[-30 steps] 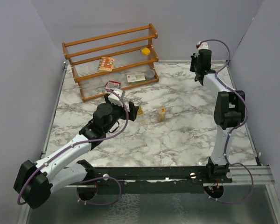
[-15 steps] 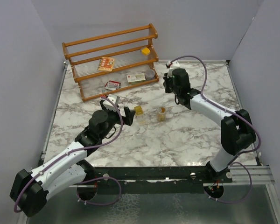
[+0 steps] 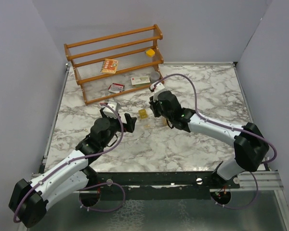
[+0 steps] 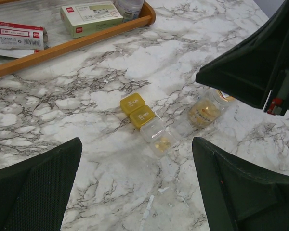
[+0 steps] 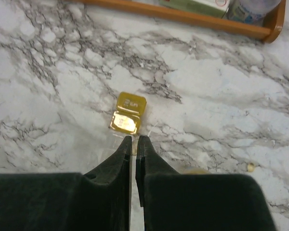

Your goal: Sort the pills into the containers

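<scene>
The squarish yellow box [image 4: 138, 110] lies open on the marble, its two yellow lids shut, a clear lid flipped open and its clear cells [image 4: 159, 137] holding a few yellow pills. It shows in the top view as the yellow box [image 3: 142, 113] and from the right wrist as the yellow box [image 5: 127, 113]. Just right of it lies the round amber jar [image 4: 204, 111], tipped on its side. My right gripper [image 5: 134, 143] hangs right over the box's clear end, shut on a tiny pale pill at its tips. My left gripper [image 4: 137, 192] stands wide open, short of the box, holding nothing.
A wooden rack [image 3: 115, 62] at the back left carries card packets [image 3: 109, 65], a green-white box [image 4: 91, 12], a red-white packet [image 4: 19, 36] and a clear plastic tub [image 3: 155, 76]. One loose pill [image 5: 250, 167] lies on the marble. The right arm [image 3: 212, 126] crosses the middle.
My right arm has swung from the far right corner in to the middle, over the yellow box, staying shut. My left arm has drawn back a little toward the near left.
</scene>
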Controlling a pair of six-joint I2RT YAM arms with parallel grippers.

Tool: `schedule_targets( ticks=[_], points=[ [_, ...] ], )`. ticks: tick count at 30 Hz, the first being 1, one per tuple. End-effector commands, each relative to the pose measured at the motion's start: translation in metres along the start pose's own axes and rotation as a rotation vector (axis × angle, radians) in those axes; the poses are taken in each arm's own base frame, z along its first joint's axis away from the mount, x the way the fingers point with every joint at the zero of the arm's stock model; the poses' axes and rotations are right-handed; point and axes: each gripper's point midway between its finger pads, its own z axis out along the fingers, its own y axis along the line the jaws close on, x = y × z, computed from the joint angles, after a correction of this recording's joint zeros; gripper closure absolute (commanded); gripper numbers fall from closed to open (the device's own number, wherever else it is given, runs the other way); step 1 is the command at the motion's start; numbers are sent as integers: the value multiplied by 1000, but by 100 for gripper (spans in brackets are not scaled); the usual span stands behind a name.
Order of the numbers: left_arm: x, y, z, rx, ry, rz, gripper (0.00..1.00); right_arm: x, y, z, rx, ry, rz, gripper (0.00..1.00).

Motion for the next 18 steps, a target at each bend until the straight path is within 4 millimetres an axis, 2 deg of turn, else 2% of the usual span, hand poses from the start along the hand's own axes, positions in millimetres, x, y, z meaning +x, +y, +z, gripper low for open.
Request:
schedule_targets(
  ticks=[1, 6, 12, 18],
  points=[
    [8, 8, -3, -38, 9, -28, 1, 32, -3, -9, 55, 77, 9, 99],
    [12, 15, -6, -65, 11, -36, 1, 57, 17, -17, 17, 122, 7, 99],
    [12, 15, -6, -67, 16, -31, 1, 83, 43, -15, -22, 178, -31, 99],
    [13, 15, -7, -66, 18, -33, 1, 95, 50, -7, -12, 204, -50, 99]
  ],
)
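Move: The open pill compartment at the near end of the pill box lies about 4 cm to the left of the right hand, some 2 cm back and roughly 14 cm below it. The yellow lids are about 4 cm ahead and 6 cm left of the hand, and the pill bottle is 1 cm ahead and 5 cm to its right, all at table height. From the left hand, the open compartment is about 7 cm ahead, 9 cm right and 17 cm down. Bring the right gripper down and back together, about 7 cm each, closing in on the open compartment from above, and tip its fingers some 10 degrees further down on the way. Keep the fingertips shut on the pill throughout. Let the open, empty left gripper sink about 2 cm, clear of the box. ##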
